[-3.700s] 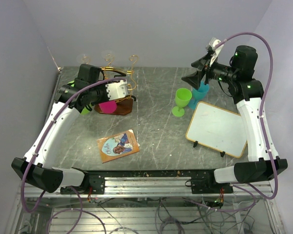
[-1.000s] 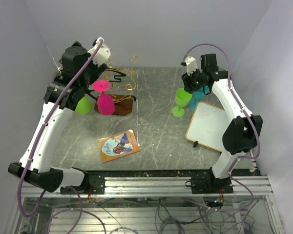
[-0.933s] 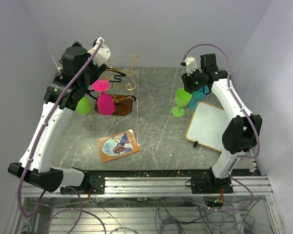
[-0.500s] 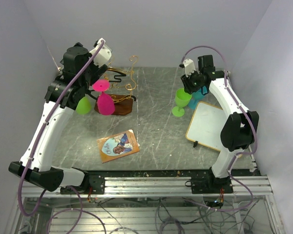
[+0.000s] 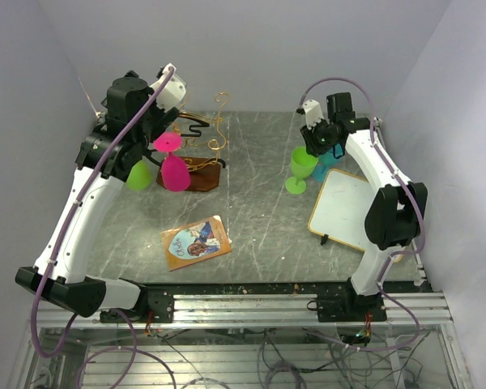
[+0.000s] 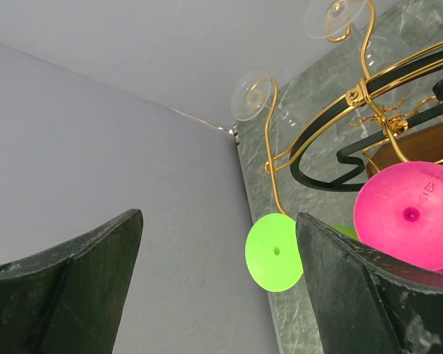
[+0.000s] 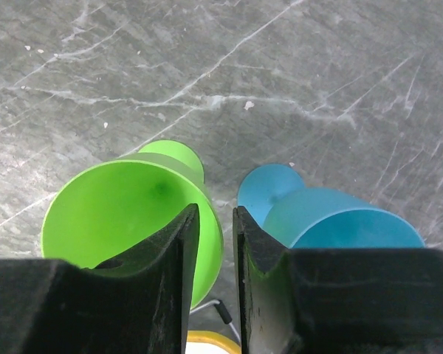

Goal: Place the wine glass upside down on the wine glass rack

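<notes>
A green wine glass stands upright on the table, with a blue one just right of it. My right gripper is over the green glass's rim. One finger is inside the cup and the other is outside, between the two glasses; the jaws are narrow, with a slit still showing. The gold wine glass rack holds a pink glass and a green glass upside down. My left gripper hangs open beside the rack, holding nothing.
A whiteboard with a yellow frame lies right of the upright glasses. A picture card lies on the table in front of the rack. Clear glass feet hang on the rack's far hooks. Walls close in the left, back and right.
My right gripper's jaws have narrowed around the green glass's rim and the arm has come down. The left arm has risen and its gripper has opened.
</notes>
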Robot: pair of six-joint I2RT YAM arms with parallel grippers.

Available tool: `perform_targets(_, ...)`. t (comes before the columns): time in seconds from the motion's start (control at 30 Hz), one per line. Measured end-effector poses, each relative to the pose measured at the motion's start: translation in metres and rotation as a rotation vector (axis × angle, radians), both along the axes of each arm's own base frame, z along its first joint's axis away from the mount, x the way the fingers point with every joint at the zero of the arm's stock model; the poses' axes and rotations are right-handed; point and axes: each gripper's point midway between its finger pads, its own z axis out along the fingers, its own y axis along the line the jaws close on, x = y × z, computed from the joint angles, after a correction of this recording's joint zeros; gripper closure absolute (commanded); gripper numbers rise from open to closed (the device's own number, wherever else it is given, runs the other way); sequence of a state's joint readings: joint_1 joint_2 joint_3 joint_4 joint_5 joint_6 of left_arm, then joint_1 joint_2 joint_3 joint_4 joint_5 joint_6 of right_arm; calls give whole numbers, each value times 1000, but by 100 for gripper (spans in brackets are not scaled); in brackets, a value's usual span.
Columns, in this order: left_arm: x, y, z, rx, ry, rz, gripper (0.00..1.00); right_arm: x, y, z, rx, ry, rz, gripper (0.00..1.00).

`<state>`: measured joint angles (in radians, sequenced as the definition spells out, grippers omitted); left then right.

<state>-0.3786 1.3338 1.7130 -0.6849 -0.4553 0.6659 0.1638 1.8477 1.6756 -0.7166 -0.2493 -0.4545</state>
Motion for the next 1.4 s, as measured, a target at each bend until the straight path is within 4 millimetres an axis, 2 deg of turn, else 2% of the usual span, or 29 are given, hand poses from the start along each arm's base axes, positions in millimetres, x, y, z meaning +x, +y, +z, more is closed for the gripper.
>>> perform_targets(0.23,0,0,0,0,0,0,5,0,0,-10,-7,24,5,81)
perform_targets(0.43,0,-1,0,-2,0,-4,4,-1,0,-9,-8,26,9,97)
perform_targets(0.47,0,-1,0,-2,0,-5,3,-1,0,-7,-6,24,11,100)
perform_targets(0.67,1,-4,0,-25,-4,-12,0,6,6,19,21,-19,27,100)
perform_targets(0.8,3,-15,-4,-75,4,-59,1,7,11,50,54,-74,41,100)
perform_targets(0.93,4,-33,-9,-150,20,-131,0,3,19,94,108,-157,60,100)
perform_targets(1.07,4,-51,-10,-223,38,-201,0,-9,27,138,175,-240,87,100)
perform_targets(1.2,0,-69,-1,-311,34,-279,1,-24,35,180,248,-323,117,100)
perform_targets(1.27,-4,-83,10,-377,24,-340,0,-33,41,202,294,-372,137,100)
perform_targets(1.3,-4,-84,11,-381,24,-344,2,-37,43,213,314,-394,146,100)
perform_targets(1.4,-8,-105,23,-481,24,-431,5,-50,51,241,382,-441,180,100)
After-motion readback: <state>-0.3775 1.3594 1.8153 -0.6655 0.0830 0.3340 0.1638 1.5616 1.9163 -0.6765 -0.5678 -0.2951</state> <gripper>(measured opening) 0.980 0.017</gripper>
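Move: The green wine glass stands upright under the right hand; its middle is about 3 cm to the left, 2 cm back and 7 cm down, with the pads already either side of its right-hand rim. The blue glass stands about 2 cm ahead and 5 cm right of that hand. From the left hand, the green glass is some 45 cm right, 7 cm ahead and far below; the hanging magenta glass is about 9 cm right, level ahead, 15 cm down. Sink the right gripper a last centimetre and close it to pinch the green glass's rim, one finger inside the bowl. Then lift it some 25 cm, easing left and back a little and swinging the fingers up towards level. Meanwhile bring the open left gripper about 10 cm right towards the green glass, turning clockwise and rolling its left side down. ##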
